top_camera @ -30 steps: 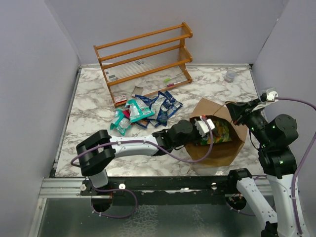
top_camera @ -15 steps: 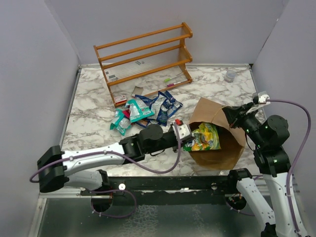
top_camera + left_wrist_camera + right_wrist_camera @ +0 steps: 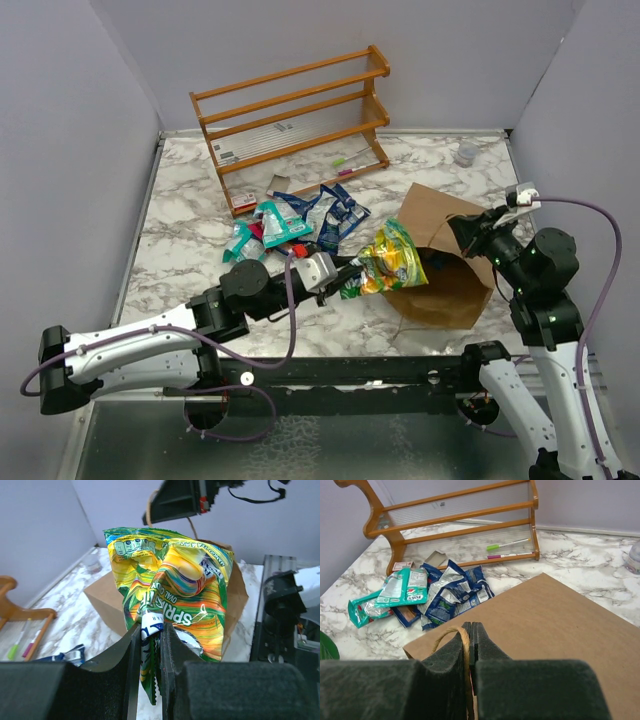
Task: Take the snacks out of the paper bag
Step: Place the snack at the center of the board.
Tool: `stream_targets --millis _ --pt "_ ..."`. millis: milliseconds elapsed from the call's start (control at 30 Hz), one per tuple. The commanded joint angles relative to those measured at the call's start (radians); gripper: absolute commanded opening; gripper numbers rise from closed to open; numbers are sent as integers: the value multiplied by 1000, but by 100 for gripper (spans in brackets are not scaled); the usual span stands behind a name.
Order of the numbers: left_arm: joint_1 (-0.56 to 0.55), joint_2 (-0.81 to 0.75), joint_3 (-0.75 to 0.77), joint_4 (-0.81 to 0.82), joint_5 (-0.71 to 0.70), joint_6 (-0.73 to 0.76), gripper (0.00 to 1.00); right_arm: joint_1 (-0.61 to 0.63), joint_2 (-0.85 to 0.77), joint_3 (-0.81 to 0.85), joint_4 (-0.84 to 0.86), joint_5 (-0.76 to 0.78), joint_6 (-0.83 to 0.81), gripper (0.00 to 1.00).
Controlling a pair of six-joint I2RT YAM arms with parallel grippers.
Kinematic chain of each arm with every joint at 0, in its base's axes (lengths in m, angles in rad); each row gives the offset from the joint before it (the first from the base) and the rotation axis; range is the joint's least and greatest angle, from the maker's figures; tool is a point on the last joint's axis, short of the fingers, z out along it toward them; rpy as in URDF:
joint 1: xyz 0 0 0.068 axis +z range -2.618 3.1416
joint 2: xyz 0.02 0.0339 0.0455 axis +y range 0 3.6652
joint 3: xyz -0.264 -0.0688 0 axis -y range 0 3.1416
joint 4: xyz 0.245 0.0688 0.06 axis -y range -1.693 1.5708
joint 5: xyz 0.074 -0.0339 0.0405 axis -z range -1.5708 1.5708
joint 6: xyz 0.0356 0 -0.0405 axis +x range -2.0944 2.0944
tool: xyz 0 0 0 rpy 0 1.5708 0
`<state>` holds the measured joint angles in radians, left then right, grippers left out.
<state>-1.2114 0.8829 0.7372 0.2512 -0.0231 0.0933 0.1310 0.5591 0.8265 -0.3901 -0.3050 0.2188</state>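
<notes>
The brown paper bag (image 3: 441, 296) lies on its side at the right, mouth facing the front. My right gripper (image 3: 463, 232) is shut on its twisted handle (image 3: 451, 632) at the upper rim (image 3: 545, 625). My left gripper (image 3: 340, 276) is shut on the crimped end of a green-and-yellow snack packet (image 3: 386, 262), held just outside the bag mouth. In the left wrist view this packet (image 3: 175, 575) stands up from the jaws (image 3: 150, 630) in front of the bag (image 3: 107, 600). Several blue and teal snacks (image 3: 295, 225) lie in a pile on the table left of the bag.
A wooden three-shelf rack (image 3: 295, 120) lies tilted at the back, with markers (image 3: 507, 544) on its lower shelf. A small clear cup (image 3: 466, 153) stands at the back right. Grey walls close in both sides of the marble table (image 3: 180, 250).
My left arm has drawn back to the left, pulling the green-and-yellow packet out of the bag mouth. My right gripper has held onto the handle, shifting slightly.
</notes>
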Motion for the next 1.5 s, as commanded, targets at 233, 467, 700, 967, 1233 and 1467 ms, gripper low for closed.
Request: stream_targets --millis 233,467,700,967,1233,1467 --pt "-2 -17 -7 46 -457 12 0 1 18 34 31 17 -4 2" --pt "117 32 0 -20 -689 -142 0 1 20 29 37 16 -3 2" --pt "383 128 99 -257 -655 -383 0 1 10 20 39 22 -2 2" --pt "561 352 189 -249 -544 -486 0 2 -1 27 35 27 -7 2" --pt "693 532 174 -142 -389 -579 0 2 -15 43 15 35 -14 2" --pt "733 579 66 7 -184 -611 33 2 30 89 -15 8 -17 2"
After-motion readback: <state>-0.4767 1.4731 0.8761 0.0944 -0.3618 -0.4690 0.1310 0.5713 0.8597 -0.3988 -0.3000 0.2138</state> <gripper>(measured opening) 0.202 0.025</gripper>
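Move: The Sprinkies snack is already in my left fingers. It goes to the teal snack pack against the rack, about 30 cm ahead of my left hand, 17 cm to its left and 30 cm below. The blue packs lie some 12 cm to the right of that teal pack; the small red-white box stands about 7 cm to its left and 4 cm farther out. From my right hand the teal pack is roughly 20 cm ahead, 36 cm left and 28 cm down. I swing my left hand away from the paper bag, forward about 27 cm and left some 17 cm, with the Sprinkies snack still pinched by its end. Then I sink over the teal pack, ending nearly 20 cm lower. On the way my wrist turns some 65 degrees counter-clockwise and tips down about 40, so the fingers face forward and down. ##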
